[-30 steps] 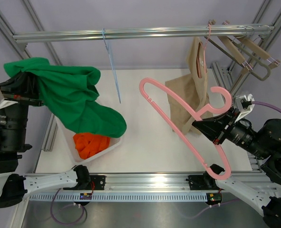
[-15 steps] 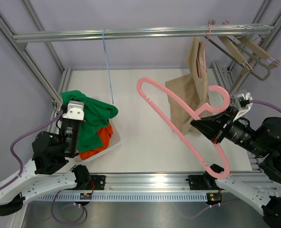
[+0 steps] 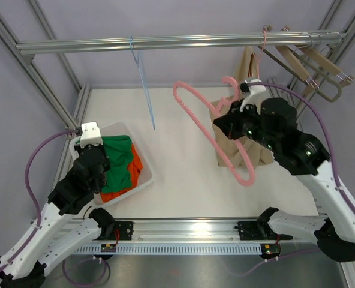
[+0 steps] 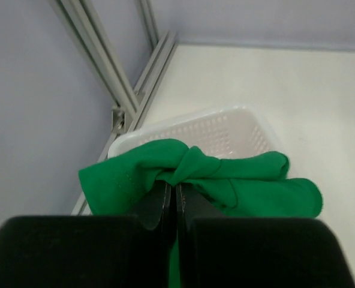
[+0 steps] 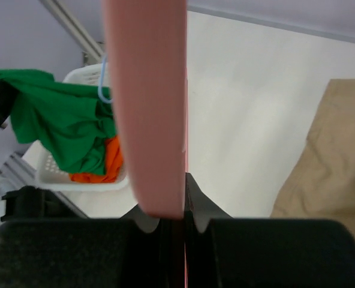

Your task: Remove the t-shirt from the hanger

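Observation:
The green t-shirt [image 3: 116, 157] lies bunched in the white basket [image 3: 122, 126], off the hanger. My left gripper [image 3: 101, 163] is over the basket. In the left wrist view its fingertips [image 4: 176, 185] are shut on a fold of the green t-shirt [image 4: 225, 180]. My right gripper [image 3: 234, 123] is shut on the bare pink hanger [image 3: 195, 117] and holds it up in front of the beige garment. In the right wrist view the pink hanger [image 5: 146, 90] rises from between the closed jaws, midway between the fingertips [image 5: 177, 180].
An orange garment [image 3: 114, 193] lies under the green one in the basket. A beige garment [image 3: 243, 135] hangs from the rail [image 3: 165, 43] at the right. A thin blue hanger [image 3: 143, 84] hangs mid-rail. Several wooden hangers [image 3: 309, 63] hang at the far right.
My left arm has swung down and lowered the green t-shirt into the basket. My right arm has moved the pink hanger back, toward the rail.

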Controlling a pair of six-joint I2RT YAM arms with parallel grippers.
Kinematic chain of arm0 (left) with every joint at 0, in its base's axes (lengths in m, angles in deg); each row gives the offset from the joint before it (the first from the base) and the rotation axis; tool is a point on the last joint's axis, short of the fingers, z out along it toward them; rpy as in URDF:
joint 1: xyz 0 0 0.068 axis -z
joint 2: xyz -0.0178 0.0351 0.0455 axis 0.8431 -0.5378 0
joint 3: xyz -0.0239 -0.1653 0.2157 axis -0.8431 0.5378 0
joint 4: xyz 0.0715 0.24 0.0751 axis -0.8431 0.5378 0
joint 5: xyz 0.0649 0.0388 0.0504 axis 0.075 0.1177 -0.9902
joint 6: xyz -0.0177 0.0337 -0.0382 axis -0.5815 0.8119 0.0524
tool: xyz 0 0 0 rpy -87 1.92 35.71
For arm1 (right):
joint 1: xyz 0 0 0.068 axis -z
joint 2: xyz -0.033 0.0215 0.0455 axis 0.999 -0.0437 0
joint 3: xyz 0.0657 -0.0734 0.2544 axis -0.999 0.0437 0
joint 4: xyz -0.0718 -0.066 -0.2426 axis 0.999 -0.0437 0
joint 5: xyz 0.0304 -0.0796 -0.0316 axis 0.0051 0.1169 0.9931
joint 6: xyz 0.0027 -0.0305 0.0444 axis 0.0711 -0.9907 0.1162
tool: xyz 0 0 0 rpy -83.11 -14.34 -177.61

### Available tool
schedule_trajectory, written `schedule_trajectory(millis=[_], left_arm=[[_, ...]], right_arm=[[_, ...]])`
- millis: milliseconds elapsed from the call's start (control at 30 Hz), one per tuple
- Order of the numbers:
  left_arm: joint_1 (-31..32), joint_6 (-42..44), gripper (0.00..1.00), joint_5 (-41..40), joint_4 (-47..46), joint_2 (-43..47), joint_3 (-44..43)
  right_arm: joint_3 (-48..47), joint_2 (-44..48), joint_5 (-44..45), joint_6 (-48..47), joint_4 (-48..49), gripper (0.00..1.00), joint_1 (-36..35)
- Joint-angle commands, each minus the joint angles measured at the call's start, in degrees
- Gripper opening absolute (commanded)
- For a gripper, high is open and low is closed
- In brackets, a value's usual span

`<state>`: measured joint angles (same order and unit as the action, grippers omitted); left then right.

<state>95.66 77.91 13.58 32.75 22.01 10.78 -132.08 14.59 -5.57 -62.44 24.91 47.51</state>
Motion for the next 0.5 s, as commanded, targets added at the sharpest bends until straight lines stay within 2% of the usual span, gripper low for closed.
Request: schedule_trajectory(millis=[0,100,167,200,267,300,333,400,433,467], left_arm=[[-3.81,-17.64,0.0,-1.53,12.56,-4.39,-3.58],[-8.29,-20.56,0.0,6.61,15.3,-8.09,-2.97],[-11.11,-21.18,0.06,11.37,14.6,-9.23,-2.18],[-13.47,-21.27,0.09,15.04,14.16,-10.54,-1.83],[-15.68,-21.27,0.21,18.67,13.11,-11.69,-1.74],[-18.74,-21.1,0.27,22.95,12.75,-12.13,-1.13],[-20.16,-20.84,0.43,24.82,11.36,-12.14,-0.6],[-24.72,-19.87,0.68,29.81,10.12,-12.05,0.2],[-25.79,-19.52,0.95,30.72,9.77,-11.96,0.2],[-27.54,-19.25,0.99,31.42,9.41,-11.87,0.02]], right_arm=[[-6.91,-6.68,7.25,-4.12,4.89,0.0,-0.44],[-13.86,-14.06,13.05,-8.24,5.06,0.0,-3.25],[-19.48,-19.34,15.26,-9.93,4.97,0.0,-5.01],[-21.5,-21.1,15.09,-11.15,4.89,0.0,-5.19],[-27.56,-26.37,14.74,-12.48,4.01,0.0,-5.19],[-29.85,-28.21,15.09,-13.44,3.66,0.0,-5.19],[-34.4,-31.8,14.92,-13.54,2.52,0.0,-5.19],[-38.46,-34.9,14.39,-15.82,1.9,0.0,-5.19],[-41.96,-37.78,14.3,-16.17,1.98,0.0,-5.19],[-43.74,-39.29,14.39,-17.13,2.07,0.0,-5.19]])
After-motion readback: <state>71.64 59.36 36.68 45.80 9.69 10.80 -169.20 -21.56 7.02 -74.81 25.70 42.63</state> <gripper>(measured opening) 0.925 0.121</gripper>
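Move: Ahead of the left hand, which still grips the green t-shirt, the basket's middle lies about 6 cm farther out, 1 cm to the right and 25 cm below; the orange shirt is 1 cm ahead, 8 cm right, just as low. The right hand holds the pink hanger: the bare rod stretch lies 20 cm ahead, 14 cm left and 10 cm above, the blue hanger 18 cm ahead and 22 cm left, level, and the brown shirt 12 cm ahead, 9 cm right, 20 cm down. Lowering about 10 cm towards the basket and tipping its fingers some 20 degrees farther down, the left hand then spreads them wide and lets go of the green t-shirt. The right hand keeps its pinch on the pink hanger and carries it about 12 cm forward and 10 cm left, curving upward late, towards the rod right of the blue hanger, its fingers tilting slightly up. ##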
